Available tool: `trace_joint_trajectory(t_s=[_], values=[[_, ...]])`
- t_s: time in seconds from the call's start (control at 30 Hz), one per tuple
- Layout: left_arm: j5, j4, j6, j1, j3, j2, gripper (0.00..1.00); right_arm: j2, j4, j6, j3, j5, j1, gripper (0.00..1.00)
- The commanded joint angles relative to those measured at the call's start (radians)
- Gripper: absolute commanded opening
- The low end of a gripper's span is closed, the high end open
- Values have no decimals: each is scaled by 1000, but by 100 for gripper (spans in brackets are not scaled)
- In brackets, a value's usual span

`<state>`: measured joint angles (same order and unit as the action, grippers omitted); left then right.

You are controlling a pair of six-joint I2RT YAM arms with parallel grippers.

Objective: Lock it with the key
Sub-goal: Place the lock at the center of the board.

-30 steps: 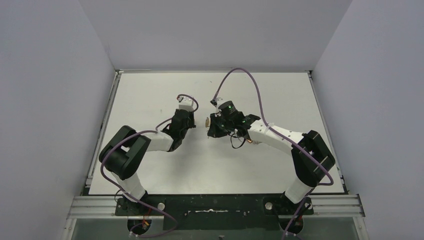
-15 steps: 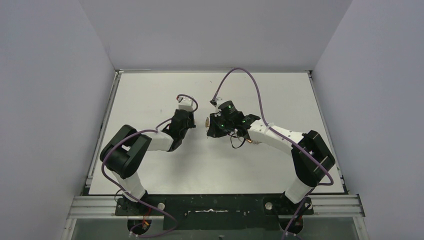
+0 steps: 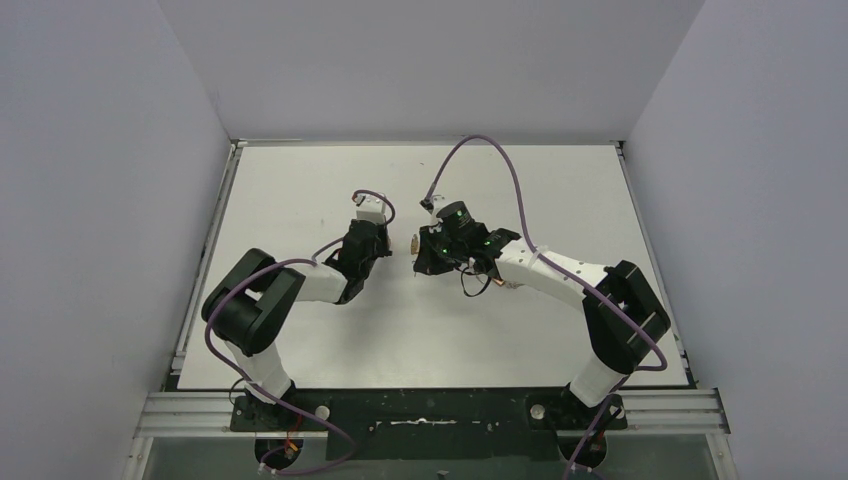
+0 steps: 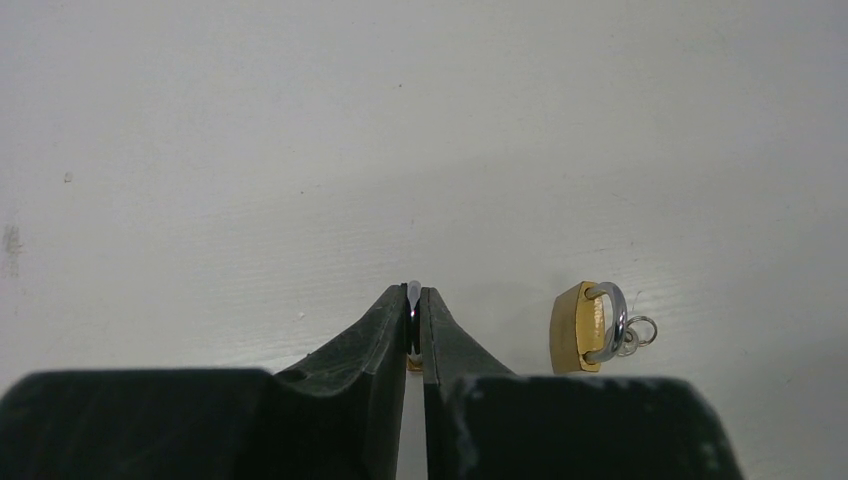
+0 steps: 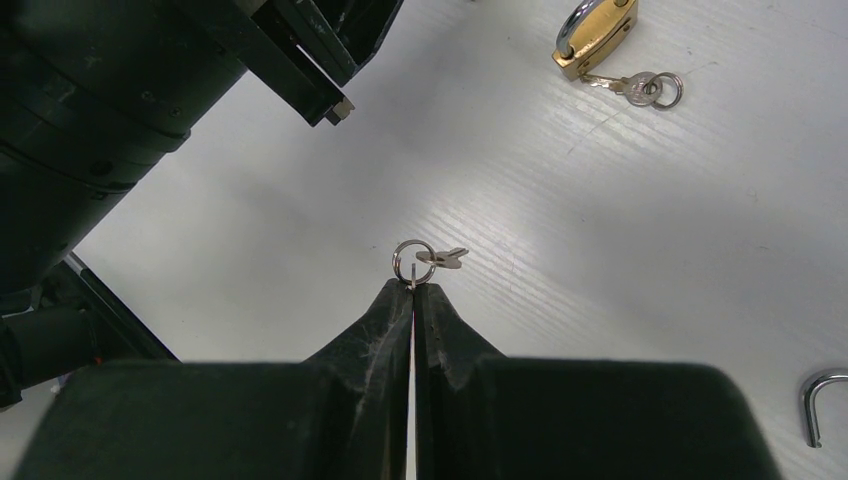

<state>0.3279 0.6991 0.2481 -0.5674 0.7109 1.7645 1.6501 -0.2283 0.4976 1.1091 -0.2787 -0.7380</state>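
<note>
My left gripper (image 4: 413, 300) is shut on a small padlock (image 4: 413, 318). Only its silver shackle edge and a sliver of brass show between the fingers. In the right wrist view the same brass piece (image 5: 341, 106) sits at the left gripper's tip. My right gripper (image 5: 413, 283) is shut on a key ring (image 5: 409, 262) with a small key (image 5: 443, 258) hanging from it, just above the table. In the top view the two grippers, left (image 3: 381, 252) and right (image 3: 420, 256), face each other at mid-table, a short gap apart.
A second brass padlock (image 4: 585, 326) lies on the table right of my left gripper, with a key and rings (image 5: 645, 88) in it. This padlock (image 5: 597, 35) also shows in the right wrist view. Another padlock's open silver shackle (image 5: 818, 400) shows at the lower right there. White walls enclose the table (image 3: 300, 180).
The left arm has shifted very slightly; both grippers stay where they were with their loads.
</note>
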Motion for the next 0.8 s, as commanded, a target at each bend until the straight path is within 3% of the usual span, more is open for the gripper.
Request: trace_joint_trajectory(t_s=[0.0, 0.77], values=[[-4, 36, -13, 4, 4, 1, 8, -7, 60, 8, 32, -4, 8, 0], [-34, -28, -43, -3, 33, -42, 40, 6, 68, 11, 27, -11, 8, 0]])
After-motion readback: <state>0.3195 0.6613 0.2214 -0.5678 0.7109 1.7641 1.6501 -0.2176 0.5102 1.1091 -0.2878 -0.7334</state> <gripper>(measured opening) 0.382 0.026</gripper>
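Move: The left fingers still hold the upright lock by its shackle, its middle about 2 cm below the hand point. A second upright padlock stands some 6 cm to the right, roughly level. The key held by the right hand is about 13 cm back, 5 cm right and 3 cm higher; an open padlock lies roughly 10 cm back and 24 cm right. From the right hand the held lock is about 13 cm ahead, 6 cm left and 7 cm below. The left fingers open nearly halfway and let go of the lock's shackle as the hand sinks about 1 cm. ##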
